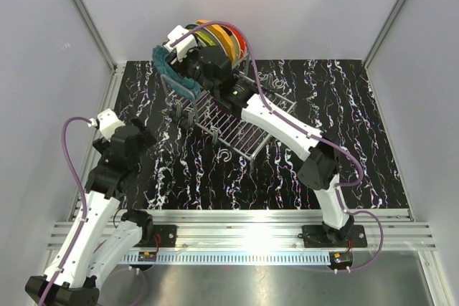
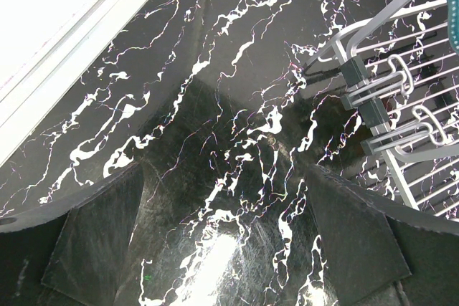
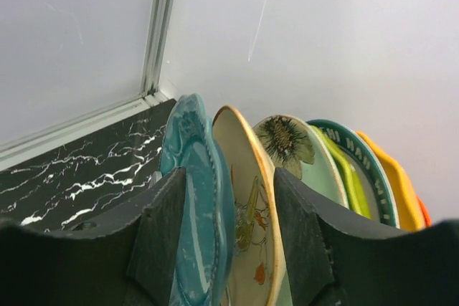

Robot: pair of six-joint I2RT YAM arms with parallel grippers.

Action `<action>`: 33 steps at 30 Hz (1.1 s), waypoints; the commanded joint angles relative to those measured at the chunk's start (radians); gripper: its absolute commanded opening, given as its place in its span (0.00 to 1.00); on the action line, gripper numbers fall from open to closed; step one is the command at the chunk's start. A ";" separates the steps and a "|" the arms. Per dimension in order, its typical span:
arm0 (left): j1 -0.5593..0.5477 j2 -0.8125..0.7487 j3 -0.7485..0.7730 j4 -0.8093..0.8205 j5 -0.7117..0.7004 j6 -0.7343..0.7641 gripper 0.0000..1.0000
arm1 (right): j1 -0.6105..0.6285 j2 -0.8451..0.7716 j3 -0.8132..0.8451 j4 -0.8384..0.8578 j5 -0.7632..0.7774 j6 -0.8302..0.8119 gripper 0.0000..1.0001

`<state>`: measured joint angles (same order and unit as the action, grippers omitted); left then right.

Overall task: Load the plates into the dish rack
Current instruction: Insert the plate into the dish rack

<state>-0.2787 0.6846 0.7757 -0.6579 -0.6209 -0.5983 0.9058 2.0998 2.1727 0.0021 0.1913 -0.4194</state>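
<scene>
The plates (image 1: 215, 37) stand on edge in a row in the raised end of the dish rack (image 1: 233, 127). In the right wrist view the teal plate (image 3: 195, 177) is nearest the wall edge, then the floral cream plate (image 3: 247, 177), a pale green floral one (image 3: 294, 148), lime green (image 3: 349, 173), teal-rimmed white (image 3: 369, 170) and orange (image 3: 393, 177). My right gripper (image 3: 229, 234) is open, its fingers straddling the rims of the teal and cream plates. My left gripper (image 2: 229, 241) is open over bare tabletop, left of the rack (image 2: 401, 105).
The rack's flat wire tray (image 1: 240, 134) stretches toward the table's middle, under my right arm. The black marbled tabletop (image 1: 337, 127) is walled by white panels at the back and sides. A metal rail (image 1: 237, 223) runs along the near edge.
</scene>
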 commanded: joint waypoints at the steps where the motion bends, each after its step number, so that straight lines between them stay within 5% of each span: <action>1: -0.004 0.006 0.013 0.035 -0.007 0.015 0.99 | -0.005 -0.099 0.049 0.006 -0.023 0.025 0.60; 16: -0.004 0.012 0.036 0.021 -0.010 0.066 0.99 | -0.004 -0.337 -0.129 -0.097 -0.036 0.136 0.84; 28: -0.004 0.004 0.039 0.035 0.032 0.117 0.99 | -0.013 -0.904 -0.917 -0.011 0.273 0.450 0.92; 33: -0.007 -0.002 0.051 0.038 0.053 0.169 0.99 | -0.077 -1.119 -1.187 -0.105 0.324 0.655 0.94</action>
<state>-0.2787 0.6949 0.7811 -0.6579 -0.5957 -0.4816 0.8661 1.0809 1.0973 -0.0547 0.4267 0.0631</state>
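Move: The teal plate already stands in the upper tier between the right hand's parted fingers, its middle about 6 cm below that hand, level with it fore and aft and roughly 2 cm left. The beige plate stands 4 cm right of it and 2 cm farther out. The lower rack grid lies some 11 cm back, 17 cm right and 22 cm below the hand. From the left hand the teal plate is about 18 cm ahead, 11 cm right and 13 cm higher. The teal plate is left in its place as the right hand draws up and off it by about 7 cm, easing back and right while the fingers spread nearly full. Then the hand sweeps fast to the right and back over the lower grid, ending some 23 cm right and sinking below where it began; the wrist tips the fingers down and swings clockwise. ##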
